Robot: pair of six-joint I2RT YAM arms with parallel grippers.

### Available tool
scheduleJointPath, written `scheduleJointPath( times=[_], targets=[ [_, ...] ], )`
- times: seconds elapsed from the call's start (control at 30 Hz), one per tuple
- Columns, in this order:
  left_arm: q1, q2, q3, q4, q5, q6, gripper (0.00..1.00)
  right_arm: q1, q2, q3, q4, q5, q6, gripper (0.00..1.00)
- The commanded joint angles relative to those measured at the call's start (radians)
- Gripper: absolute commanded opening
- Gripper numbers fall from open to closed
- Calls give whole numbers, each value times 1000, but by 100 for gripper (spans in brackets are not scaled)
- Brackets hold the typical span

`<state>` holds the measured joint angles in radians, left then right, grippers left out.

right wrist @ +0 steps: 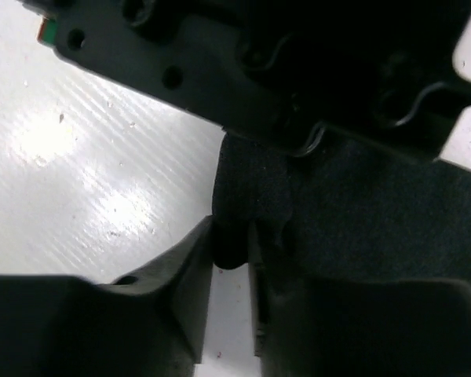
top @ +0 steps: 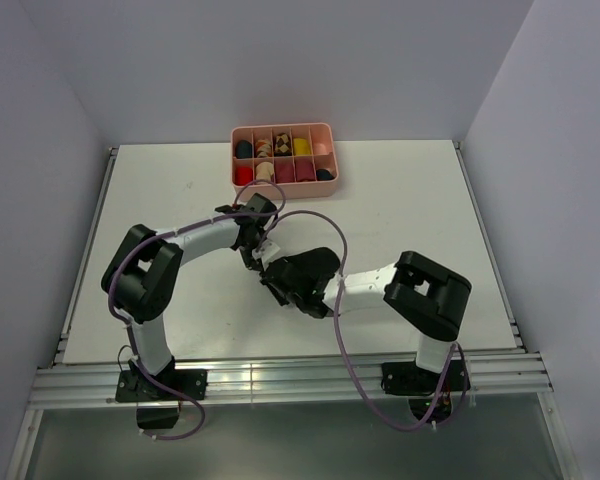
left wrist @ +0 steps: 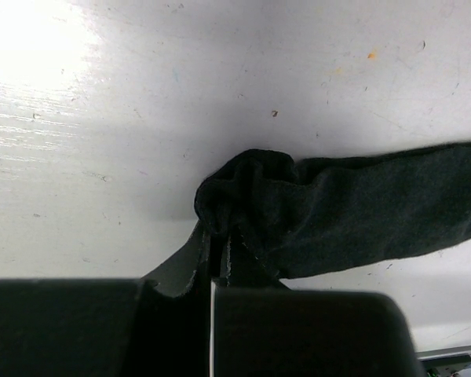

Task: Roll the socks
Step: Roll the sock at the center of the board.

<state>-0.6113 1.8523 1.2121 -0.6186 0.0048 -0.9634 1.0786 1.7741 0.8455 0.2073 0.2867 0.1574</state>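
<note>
One black sock (left wrist: 361,204) lies stretched across the white table, its bunched end pinched between the shut fingers of my left gripper (left wrist: 220,239). In the right wrist view the same black sock (right wrist: 361,212) spreads to the right. A fold of its edge sits between the narrow jaws of my right gripper (right wrist: 231,239), touching both fingers. The left gripper's dark body (right wrist: 259,63) hangs just above that spot. From the top view both grippers meet at mid-table, left gripper (top: 252,250) and right gripper (top: 272,275), and they hide part of the sock. No striped sock shows.
A pink divided tray (top: 283,127) stands at the table's far edge, with several coloured rolled bundles in its compartments. White table (top: 430,200) stretches on both sides of the arms. Purple cables loop over each arm.
</note>
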Motion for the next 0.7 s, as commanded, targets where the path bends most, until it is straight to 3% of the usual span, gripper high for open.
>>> scheduleJointPath(
  times=[0.0,0.1,0.33,0.37,0.57,0.63,0.67],
  targets=[
    [-5,2,0,-18,26,-11,1,11,51,18,-20,14,45,19],
    [-4,-16,-16,-6,12,-34,0,-12,50,-20,-16,-26,97,0],
    [5,-112,-74,37,-34,-135,7,-202,-64,-213,174,-377,286,0],
    [7,-125,-89,45,-38,-146,10,-230,-74,-250,207,-487,310,0],
    [12,-196,-137,83,-69,-216,26,-386,-24,-313,408,-800,490,0],
    [12,-206,-146,98,-75,-233,37,-413,4,-312,458,-860,553,0],
    [13,-212,-160,108,-78,-236,47,-436,30,-313,495,-912,571,0]
  ],
)
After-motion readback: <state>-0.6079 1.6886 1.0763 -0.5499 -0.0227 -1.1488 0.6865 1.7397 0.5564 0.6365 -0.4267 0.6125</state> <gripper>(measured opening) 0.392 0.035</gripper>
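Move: The left fingers are already shut on the sock near its rolled end, whose middle lies about 2 cm ahead of them and 2 cm to their right. For the right hand, half closed at the near corner of that roll, the middle is roughly 4 cm ahead and 2 cm to the right. The toe end lies about 12 cm right and 3 cm ahead of the left hand; the pink box is some 24 cm ahead and 3 cm right of it. Close the right gripper on the near corner of the roll and pinch it. Then, low over the board, carry that hand about 3.5 cm to the right along the sock while twisting the wrist some 45 degrees, so the fingers swing to point more to the left. Meanwhile open the left gripper, letting go of the sock, and lift it about 2.5 cm. ##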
